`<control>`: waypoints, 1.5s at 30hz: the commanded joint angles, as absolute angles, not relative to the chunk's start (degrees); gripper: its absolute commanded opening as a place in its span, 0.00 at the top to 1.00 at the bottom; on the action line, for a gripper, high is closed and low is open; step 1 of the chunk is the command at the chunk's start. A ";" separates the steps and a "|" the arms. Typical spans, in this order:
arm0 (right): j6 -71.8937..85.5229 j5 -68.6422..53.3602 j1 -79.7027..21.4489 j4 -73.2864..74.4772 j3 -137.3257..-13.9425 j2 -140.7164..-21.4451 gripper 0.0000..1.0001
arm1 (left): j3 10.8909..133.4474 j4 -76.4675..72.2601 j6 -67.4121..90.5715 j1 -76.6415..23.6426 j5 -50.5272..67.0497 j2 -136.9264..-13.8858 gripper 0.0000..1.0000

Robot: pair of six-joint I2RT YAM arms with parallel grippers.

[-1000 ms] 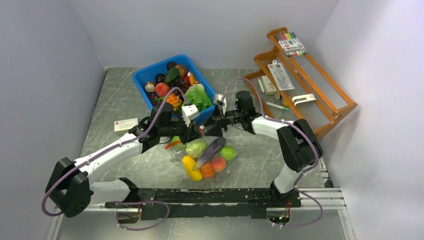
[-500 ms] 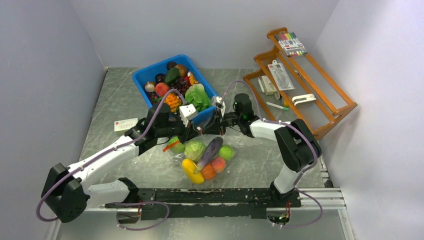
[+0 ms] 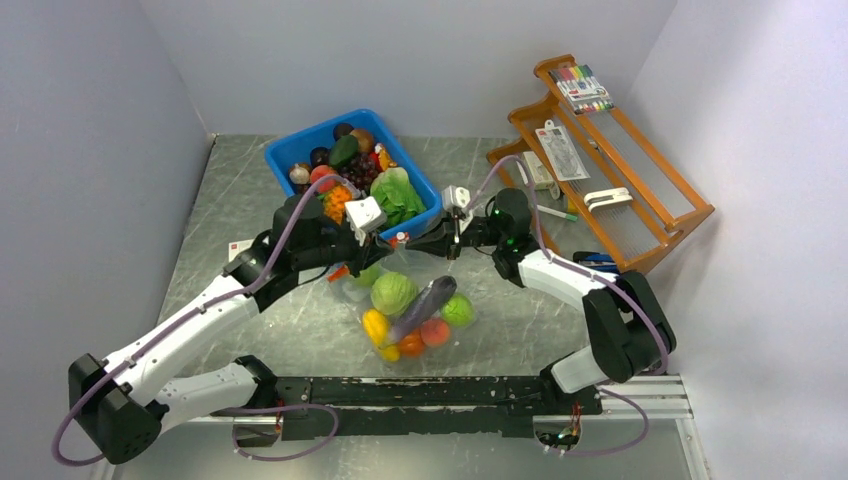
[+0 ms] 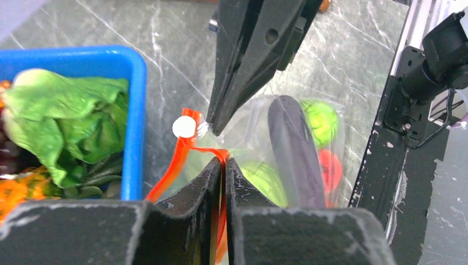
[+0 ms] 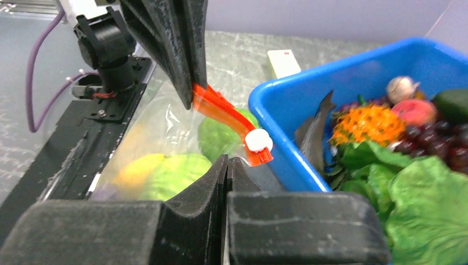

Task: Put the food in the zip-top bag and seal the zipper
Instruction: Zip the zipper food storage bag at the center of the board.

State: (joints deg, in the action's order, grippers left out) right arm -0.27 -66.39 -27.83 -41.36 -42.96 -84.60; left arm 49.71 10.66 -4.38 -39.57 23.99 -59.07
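The clear zip-top bag [image 3: 415,310] holds the food: a green cabbage [image 3: 393,293], a purple eggplant [image 3: 422,306], a yellow piece [image 3: 375,325], a peach [image 3: 433,332] and another green ball [image 3: 457,310]. My left gripper [image 3: 378,258] [image 4: 223,163] is shut on the red-orange zipper [image 4: 190,149] along the bag's mouth. The zipper's white slider [image 4: 184,127] [image 5: 258,142] sits at the strip's end by the blue bin. My right gripper [image 3: 412,243] [image 5: 228,160] is shut on the clear bag edge right beside that slider. Both hold the mouth edge up.
A blue bin [image 3: 285,150] [image 5: 287,160] full of toy produce stands just behind the bag. A wooden rack [image 3: 640,215] with markers and packets sits at the back right. A white card [image 3: 238,246] lies left, partly under my left arm. The black base rail [image 3: 430,390] runs along the near edge.
The right gripper has shut on the bag edge by the slider. Both arms have drawn back toward the bin, the bag's mouth has risen and the food has slid together.
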 commanded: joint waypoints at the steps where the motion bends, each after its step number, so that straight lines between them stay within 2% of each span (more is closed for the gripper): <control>1: 2.32 -64.48 -27.95 -56.76 -41.95 -83.19 1.00 | 56.43 15.78 -9.94 -40.03 21.40 -58.85 0.93; 9: 14.13 -64.28 -30.29 -86.15 -42.07 -86.55 1.00 | 64.89 22.32 -14.50 -40.03 17.55 -59.47 0.93; 14: 11.97 -62.54 -30.06 -91.26 -36.03 -84.55 1.00 | 67.83 23.20 -11.34 -39.96 17.25 -58.92 0.92; 15: 11.03 -62.17 -29.83 -91.31 -34.15 -83.88 1.00 | 67.74 23.02 -8.71 -39.99 16.40 -58.63 0.85; 17: 9.62 -62.70 -29.46 -90.93 -31.40 -82.79 1.00 | 66.99 23.28 -3.86 -39.99 14.38 -57.47 0.60; 18: 8.99 -63.01 -29.37 -91.28 -30.05 -82.25 1.00 | 66.39 23.63 -1.64 -39.91 14.07 -56.96 0.51; 21: 6.92 -64.26 -28.94 -92.45 -26.25 -80.79 1.00 | 63.11 23.78 5.57 -39.93 12.47 -54.47 0.42; 25: 4.50 -65.46 -28.53 -90.45 -22.71 -79.13 1.00 | 57.20 24.62 15.63 -39.93 5.36 -50.11 0.43; 28: 3.29 -64.71 -28.56 -88.44 -21.38 -77.85 1.00 | 56.30 27.86 14.03 -39.98 2.53 -48.78 0.42; 30: 2.87 -64.57 -28.52 -86.95 -21.51 -77.21 1.00 | 56.06 26.77 7.05 -39.96 6.75 -48.38 0.44; 34: 3.97 -64.49 -28.56 -86.66 -22.35 -76.69 1.00 | 56.54 23.26 -7.66 -39.98 19.85 -49.33 0.37; 38: 6.30 -64.20 -28.52 -87.98 -22.97 -77.16 1.00 | 60.18 23.66 -17.65 -39.97 28.69 -54.18 0.36; 45: 3.78 -62.77 -28.49 -81.90 -23.22 -75.33 1.00 | 65.41 23.32 -22.64 -39.99 39.61 -65.04 0.38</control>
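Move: The white zipper slider sits about 3 cm ahead and 3 cm to the right of the left hand, level with it. From the right hand, which pinches the bag just beside the slider, it is about 2 cm ahead and 2 cm left. The food in the bag lies some 7 cm back, 5 cm right and 16 cm below the left hand. The blue basket's middle is about 20 cm ahead, 9 cm left and 17 cm below the left hand. The bag's zipper edge is lifted about 8 cm by both hands. The left then lets go, opening wide, swings left and down, and returns some 5 cm right with open fingers over the bag mouth. The right keeps its pinch by the slider, coming down and about 6 cm back while its fingertips tilt up some 15 degrees, then holds still. ##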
